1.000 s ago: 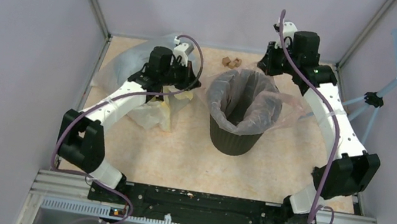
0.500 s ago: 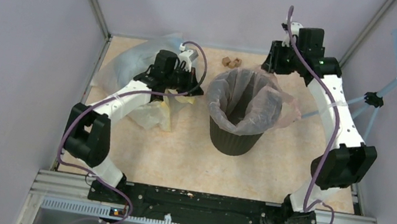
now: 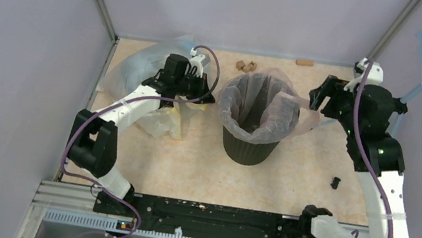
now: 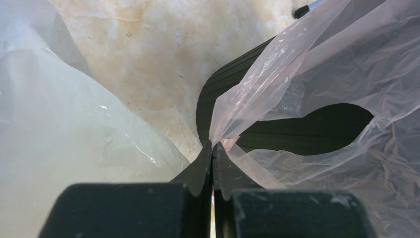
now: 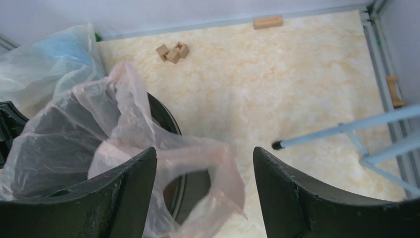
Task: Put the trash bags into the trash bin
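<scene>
The black ribbed trash bin (image 3: 249, 145) stands mid-table. A pale pink see-through trash bag (image 3: 274, 106) is draped inside it and over its rim. My left gripper (image 3: 211, 94) is at the bin's left rim, shut on a pinched edge of the bag. In the left wrist view the film (image 4: 307, 64) fans out from the closed tips (image 4: 213, 145) across the bin (image 4: 297, 135). My right gripper (image 3: 318, 100) hovers open at the bin's right side. A loose loop of the bag (image 5: 74, 124) hangs between its spread fingers (image 5: 204, 153), ungripped, beside the bin's rim (image 5: 168, 121).
A heap of clear and whitish bags (image 3: 140, 70) lies under the left arm. Small wooden blocks (image 3: 245, 65) sit behind the bin, and another block (image 3: 305, 62) lies by the back wall. A small black part (image 3: 335, 182) lies on the right. A blue stand leg (image 5: 341, 130) reaches in there.
My right gripper has opened. Its arm swung from behind the bin to the bin's right side. The left gripper holds as before.
</scene>
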`<state>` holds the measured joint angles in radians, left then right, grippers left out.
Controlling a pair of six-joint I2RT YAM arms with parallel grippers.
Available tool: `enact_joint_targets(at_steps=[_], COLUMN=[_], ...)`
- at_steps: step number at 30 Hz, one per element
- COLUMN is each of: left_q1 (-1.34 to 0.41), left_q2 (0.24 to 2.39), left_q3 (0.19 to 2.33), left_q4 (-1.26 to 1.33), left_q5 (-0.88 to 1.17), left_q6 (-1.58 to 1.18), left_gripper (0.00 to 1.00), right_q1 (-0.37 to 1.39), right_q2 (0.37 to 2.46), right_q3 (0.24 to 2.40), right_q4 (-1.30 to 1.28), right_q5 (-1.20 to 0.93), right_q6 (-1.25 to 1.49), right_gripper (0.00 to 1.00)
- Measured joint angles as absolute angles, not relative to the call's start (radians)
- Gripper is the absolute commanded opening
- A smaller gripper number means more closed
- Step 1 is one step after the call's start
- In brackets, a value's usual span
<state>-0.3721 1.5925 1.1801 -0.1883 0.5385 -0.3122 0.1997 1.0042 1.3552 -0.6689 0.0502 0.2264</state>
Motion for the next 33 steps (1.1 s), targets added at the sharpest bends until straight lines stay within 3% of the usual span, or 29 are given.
enact_joint_targets(at_steps=[7, 14, 18, 33], left_q1=[-0.372, -0.372, -0.372, -0.409], left_q2=[1.592, 1.592, 1.592, 1.592], left_q3=[1.18, 1.18, 1.175, 1.099], left_q4=[-0.188, -0.188, -0.182, -0.128], left_q5=[0.538, 0.535, 0.534, 0.539], left_q6=[-0.313, -0.316, -0.334, -0.398], left_gripper=[0.0, 0.0, 0.0, 0.0], right_q1=[0.2, 0.199, 0.187, 0.174], right_q2=[0.91, 0.997, 1.03, 1.054], right_q3=[1.185, 1.068, 0.994, 0.688], right_q4=[-0.67, -0.638, -0.589, -0.371], right_q5=[0.112, 0.128, 0.12, -0.041], right_q6=[0.273, 0.319, 0.353, 0.502], right_gripper=[0.61, 0.16, 0.0, 0.0])
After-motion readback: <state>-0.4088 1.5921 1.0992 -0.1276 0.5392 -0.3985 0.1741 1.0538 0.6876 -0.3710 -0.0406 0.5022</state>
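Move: The right hand hovers open with the pink bag's loose right flap roughly 16 cm straight below it. The trash bin's middle is some 14 cm to its left, 4 cm ahead and 28 cm down; the blue tripod's foot stands about 9 cm ahead and 5 cm to the right, on the table. From the left hand, already pinching the bag's left edge, that flap is about 25 cm right, 3 cm back and 3 cm up, the bin 13 cm right and 10 cm lower. After easing back a couple of centimetres, the right hand plunges about 24 cm beside the bin, its fingers tipping down some 25 degrees with a slight roll and shutting on the pink bag's right flap on the way, then dragging the pinched film lower outside the rim, drifting a little left. The left hand keeps its pinch and, after holding still, pulls its edge down, back and slightly right by about 3 cm. ##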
